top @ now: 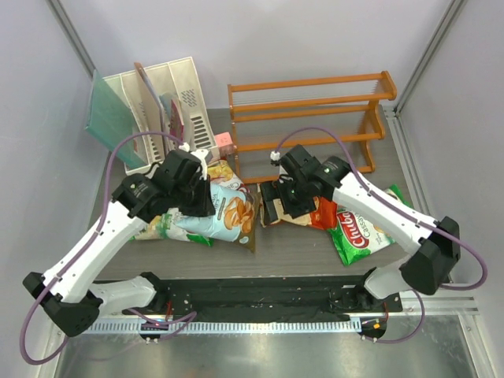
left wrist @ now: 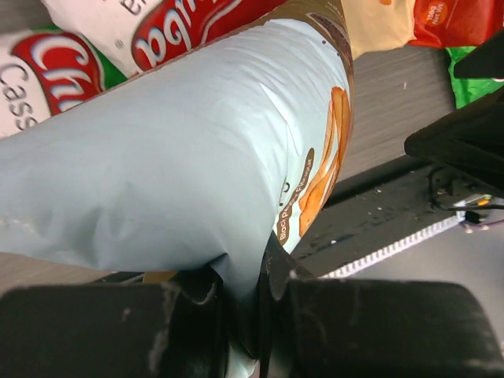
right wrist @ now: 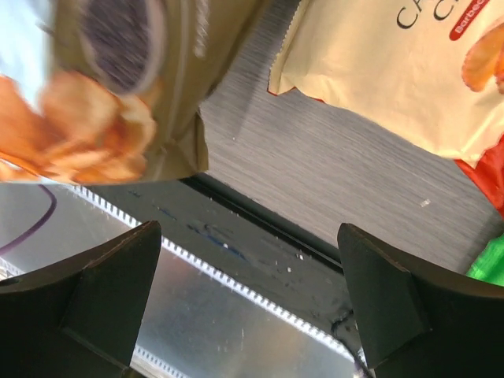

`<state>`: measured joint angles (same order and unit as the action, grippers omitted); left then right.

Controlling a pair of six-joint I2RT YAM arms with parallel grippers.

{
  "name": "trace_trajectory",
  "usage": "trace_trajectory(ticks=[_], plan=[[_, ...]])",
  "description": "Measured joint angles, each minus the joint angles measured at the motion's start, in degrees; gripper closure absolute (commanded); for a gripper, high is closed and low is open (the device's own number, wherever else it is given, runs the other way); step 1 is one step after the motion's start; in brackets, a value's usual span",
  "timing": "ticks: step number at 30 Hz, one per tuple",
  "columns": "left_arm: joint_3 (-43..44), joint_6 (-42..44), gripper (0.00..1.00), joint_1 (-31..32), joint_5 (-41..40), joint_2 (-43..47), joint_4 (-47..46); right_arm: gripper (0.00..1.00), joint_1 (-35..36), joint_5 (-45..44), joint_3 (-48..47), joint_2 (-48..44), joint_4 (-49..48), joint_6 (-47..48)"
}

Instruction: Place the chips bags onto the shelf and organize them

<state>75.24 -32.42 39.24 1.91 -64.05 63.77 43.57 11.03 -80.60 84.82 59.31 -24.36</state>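
My left gripper is shut on an edge of the light-blue and brown chips bag. From above, that gripper sits at the upper left of this bag. My right gripper stands open with nothing between its fingers, over the middle of the table. From above, this gripper hovers by the cream and orange-red bag. A red and green Chiba bag lies to the right, another under my left arm. The orange-brown shelf stands at the back with no bags on it.
A white file organizer with folders stands at the back left, beside the shelf. A cream bag lies just behind my left gripper. The black arm-base rail runs along the near edge.
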Motion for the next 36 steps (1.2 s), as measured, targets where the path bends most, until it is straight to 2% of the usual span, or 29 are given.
trace_trajectory(ticks=[1, 5, 9, 17, 20, 25, 31, 36], plan=[[0.9, 1.4, 1.00, 0.0, -0.7, -0.5, 0.2, 0.00, -0.3, 0.3, 2.1, -1.1, -1.0, 0.0], [2.3, 4.3, 1.00, -0.6, -0.7, -1.4, 1.0, 0.00, -1.6, 2.3, 15.3, -8.9, -9.9, -2.4], [2.4, 5.1, 1.00, -3.8, 4.0, -1.9, 1.2, 0.00, -4.4, 5.9, 24.3, -15.3, -18.4, -5.6], [2.7, 5.9, 1.00, -15.6, 19.5, -2.1, 0.5, 0.00, -6.9, 12.3, 23.3, -10.9, -29.9, -7.3], [3.4, 6.2, 1.00, -16.8, 23.1, -3.1, 0.3, 0.00, -7.0, 14.5, 22.9, -9.8, -32.0, -7.8], [2.9, 6.1, 1.00, -17.7, 24.4, -3.0, -0.3, 0.00, -7.4, 17.7, 22.6, -7.0, -34.9, -9.0], [-4.1, 3.8, 1.00, -22.3, 30.5, -0.7, -4.5, 0.00, -8.2, 25.4, 25.3, -5.2, -49.6, -16.7], [-10.3, -1.0, 1.00, -25.7, 35.6, 0.3, -9.9, 0.00, -9.2, 27.9, 26.7, -1.5, -58.4, -21.7]])
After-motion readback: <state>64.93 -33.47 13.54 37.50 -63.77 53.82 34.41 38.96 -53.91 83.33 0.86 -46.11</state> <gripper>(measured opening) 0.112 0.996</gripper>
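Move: The blue-and-brown chips bag hangs, already pinched by its blue end, from the left hand; its free brown end lies about 14 cm to the right of that hand, 2 cm ahead and some 11 cm lower. From the open right hand that brown end is roughly 10 cm to the left, 1 cm ahead and 6 cm lower. On the table, the tan-and-red bag lies 4 cm ahead of the right hand, 6 cm to its right and 10 cm below; the red-and-white bag lies about 6 cm ahead, 18 cm to its left, equally low. The hanging bag's brown end is what the right hand goes for: the hand first dips some 3 cm, easing back and right, then swings about 9 cm left and 6 cm forward, rolling some 40 degrees until its wide-open fingers point left at the bag. The left hand keeps its pinch, edges 2 cm forward, rises and sinks again, and tilts its fingers about 30 degrees towards the right hand. ##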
